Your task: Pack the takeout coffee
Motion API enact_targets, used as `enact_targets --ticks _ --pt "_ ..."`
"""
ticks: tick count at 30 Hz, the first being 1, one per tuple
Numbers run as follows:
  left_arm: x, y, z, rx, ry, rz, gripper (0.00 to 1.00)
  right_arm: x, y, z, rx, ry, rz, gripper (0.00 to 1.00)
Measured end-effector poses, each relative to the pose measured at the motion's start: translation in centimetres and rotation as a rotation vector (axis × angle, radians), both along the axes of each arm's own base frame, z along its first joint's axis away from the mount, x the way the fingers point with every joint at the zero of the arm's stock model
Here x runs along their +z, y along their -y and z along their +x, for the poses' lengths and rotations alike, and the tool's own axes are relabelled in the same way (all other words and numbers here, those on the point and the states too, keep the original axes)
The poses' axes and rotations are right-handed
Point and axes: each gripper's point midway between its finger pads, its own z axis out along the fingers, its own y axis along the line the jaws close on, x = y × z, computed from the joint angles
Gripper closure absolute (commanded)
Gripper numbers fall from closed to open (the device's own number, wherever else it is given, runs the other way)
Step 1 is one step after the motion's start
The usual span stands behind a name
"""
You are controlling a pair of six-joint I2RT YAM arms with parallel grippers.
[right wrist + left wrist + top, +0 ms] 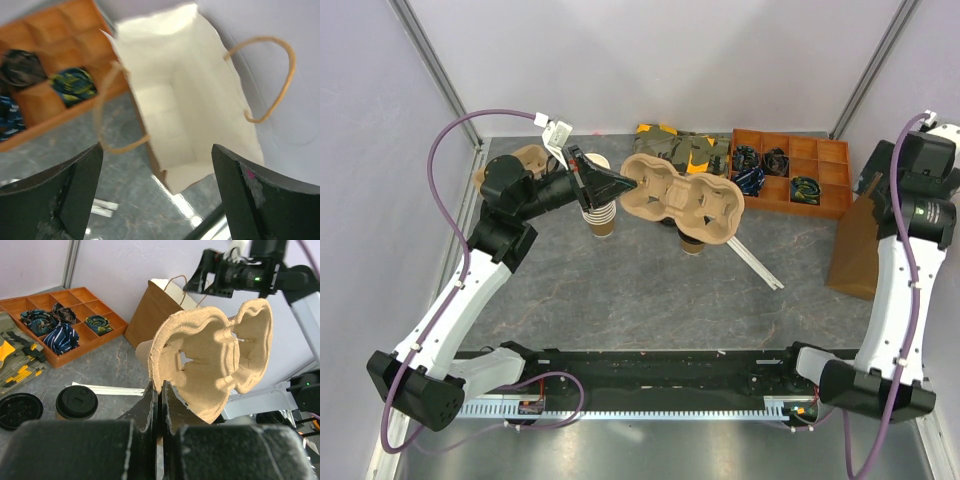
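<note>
The takeout coffee (pixel 76 402), a brown cup with a black lid, stands on the table. From above it (pixel 692 242) shows half hidden under a moulded pulp cup carrier (pixel 682 195). My left gripper (pixel 620 183) holds that carrier in the air by its left rim, jaws shut on the edge (pixel 161 385). The carrier (pixel 215 360) hangs tilted in front of the left wrist camera. My right gripper (pixel 157 195) is open and empty above the open mouth of a brown paper bag (pixel 185 115), which stands at the table's right side (pixel 855 250).
A loose black lid (pixel 19 410) lies beside the coffee. Lidless paper cups (pixel 601 222) stand under my left wrist, another pulp carrier (pixel 525 160) behind them. An orange compartment tray (pixel 790 170), packets (pixel 675 145) and a white strip (pixel 755 262) are also here.
</note>
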Motion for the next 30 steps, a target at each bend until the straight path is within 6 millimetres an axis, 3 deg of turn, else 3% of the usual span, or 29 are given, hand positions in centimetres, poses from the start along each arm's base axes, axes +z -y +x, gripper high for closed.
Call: enact_targets --ticks 4,10,15,17,19,21,22,23,27,30 --pt "0.2 0.0 0.0 0.001 0.008 -0.004 0.98 -3.2 2.1 -1.1 -0.07 -0.124 0.02 0.04" --pt "0.4 0.0 0.0 -0.001 0.017 -0.008 0.98 -5.4 3.0 -2.1 -0.075 -0.195 0.024 0.18" --pt "0.5 0.0 0.0 -0.001 0.017 -0.008 0.98 -7.6 4.2 -2.9 -0.073 -0.241 0.056 0.38" --pt "0.4 0.0 0.0 -0.001 0.017 -0.007 0.98 -8.4 4.5 -3.2 -0.058 -0.259 0.075 0.52" --pt "0.4 -0.1 0.0 -0.001 0.014 -0.006 0.98 -9.1 4.4 -3.0 -0.02 -0.273 0.093 0.57" --pt "0.4 -0.1 -0.1 -0.001 0.009 -0.003 0.98 -9.4 3.9 -2.6 0.033 -0.276 0.108 0.74" --pt "0.4 -0.1 -0.1 0.0 0.006 -0.001 0.98 -9.5 3.6 -2.4 0.067 -0.278 0.11 0.95" --pt "0.4 -0.1 -0.1 0.0 0.005 0.001 0.98 -9.5 3.5 -2.2 0.096 -0.282 0.105 1.0" --pt "0.5 -0.1 -0.1 0.003 0.015 0.007 0.98 -9.0 2.0 -1.4 0.244 -0.271 0.09 1.0" --pt "0.4 -0.2 0.0 0.006 0.015 0.013 0.98 -7.0 0.7 -0.9 0.377 -0.24 0.032 1.0"
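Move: The paper bag stands under the open right gripper, its middle about 5 cm ahead, 6 cm to the right and some 22 cm below. From the right gripper, the orange tray is roughly 26 cm ahead and 16 cm to the left, about 34 cm lower; the white sticks lie about 4 cm ahead and 27 cm to the left, some 35 cm lower. From the left gripper, the bag is about 62 cm to the right, 6 cm ahead and 28 cm below. Lower the right gripper about 9 cm onto the paper bag's near-left rim, drawing back and right a little as you go, and close the wide-open fingers to pinch the rim beside the handle. Then swing counter-clockwise some 20 degrees, pulling left, up and slightly forward by 2 to 3 cm. Keep the left gripper still, holding the cup carrier up. ##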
